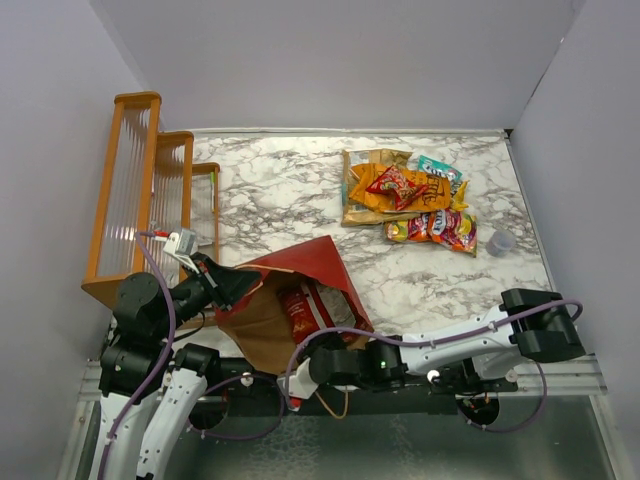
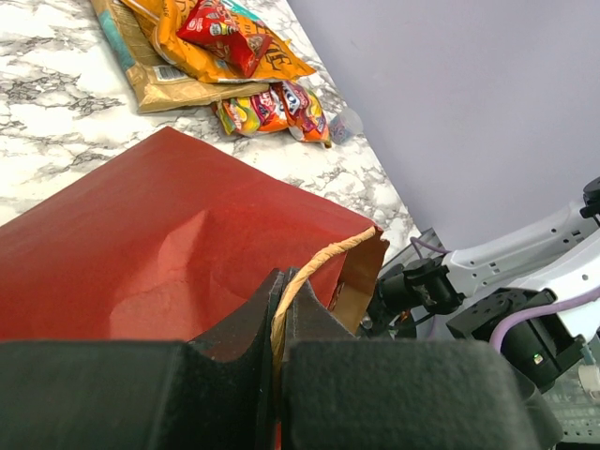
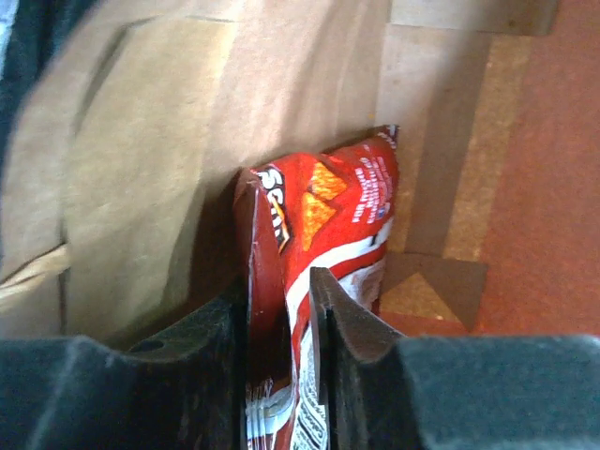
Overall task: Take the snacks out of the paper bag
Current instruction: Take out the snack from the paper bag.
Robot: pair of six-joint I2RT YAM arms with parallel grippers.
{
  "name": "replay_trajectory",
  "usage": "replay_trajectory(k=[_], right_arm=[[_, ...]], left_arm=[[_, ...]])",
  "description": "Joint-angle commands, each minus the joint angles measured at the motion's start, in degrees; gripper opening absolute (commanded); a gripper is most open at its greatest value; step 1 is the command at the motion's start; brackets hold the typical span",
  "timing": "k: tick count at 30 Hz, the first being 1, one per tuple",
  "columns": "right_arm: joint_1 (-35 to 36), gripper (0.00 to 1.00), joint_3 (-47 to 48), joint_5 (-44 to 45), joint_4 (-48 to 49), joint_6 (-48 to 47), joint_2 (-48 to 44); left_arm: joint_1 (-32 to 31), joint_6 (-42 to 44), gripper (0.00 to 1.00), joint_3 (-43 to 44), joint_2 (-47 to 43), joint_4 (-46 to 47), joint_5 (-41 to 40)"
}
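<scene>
The paper bag (image 1: 305, 262) lies on its side near the arms, dark red outside, with its brown inside (image 3: 141, 141) open toward them. My left gripper (image 2: 278, 302) is shut on the bag's twisted tan handle (image 2: 323, 262) and holds the mouth up. My right gripper (image 3: 278, 309) is inside the bag, its jaws closed on a red chip packet (image 3: 333, 211) that stands on edge. From above, that packet (image 1: 297, 310) shows in the bag's mouth. Several other snacks (image 1: 410, 195) lie piled on the marble table at the back right.
An orange wooden rack (image 1: 150, 190) stands at the left edge of the table. A small clear cup (image 1: 499, 241) sits right of the snack pile. Grey walls close in the table (image 1: 280, 180) on three sides.
</scene>
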Motion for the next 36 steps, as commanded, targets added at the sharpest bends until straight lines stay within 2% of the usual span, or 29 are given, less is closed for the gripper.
replay_trajectory(k=[1, 5, 11, 19, 30, 36], right_arm=[[0.4, 0.18, 3.9, 4.9, 4.4, -2.1, 0.4], [0.5, 0.02, 4.7, 3.1, 3.9, -2.1, -2.4], [0.4, 0.01, 4.6, -5.1, 7.0, -2.2, -11.1], [0.4, 0.01, 3.2, -14.4, 17.1, -2.2, -23.0], [0.4, 0.01, 14.0, -19.6, 20.7, -6.5, -26.2], [0.4, 0.01, 22.3, -18.8, 20.3, -15.0, -26.0]], left_arm=[[-0.2, 0.6, 0.00, 1.2, 0.3, 0.0, 0.0], [-0.2, 0.8, 0.00, 1.5, 0.2, -0.8, -0.4], [-0.1, -0.3, 0.00, 0.7, -0.4, -0.8, -0.9], [-0.2, -0.1, 0.00, 1.1, -0.5, -1.7, -1.4], [-0.1, -0.1, 0.00, 0.6, -0.4, -2.2, -1.9], [-0.2, -0.2, 0.00, 0.0, -0.5, -2.2, -2.2]])
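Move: The red snack packet lies in the tilted paper bag, already between the right hand's open fingers, its middle about 4 cm ahead, 2 cm left and 3 cm below the hand. The paper bag's middle is some 6 cm ahead and 6 cm left of the right hand, 2 cm above; the bag handle, pinched by the left fingers, is roughly 6 cm ahead, 12 cm left and 20 cm above. For the left hand, the packet's middle is about 2 cm back, 10 cm right and 23 cm below. The right fingers close and pinch the near edge of the red snack packet down in the bag, then the hand lifts it almost straight up by about 34 cm, quickly, easing some 5 cm back and 3 cm left on the way. As it rises, the right wrist swings up by roughly 55 degrees with a smaller counter-clockwise turn, from pointing down and left to nearly level and leftward, while the left hand stays in place with its fingers shut on the bag handle. ##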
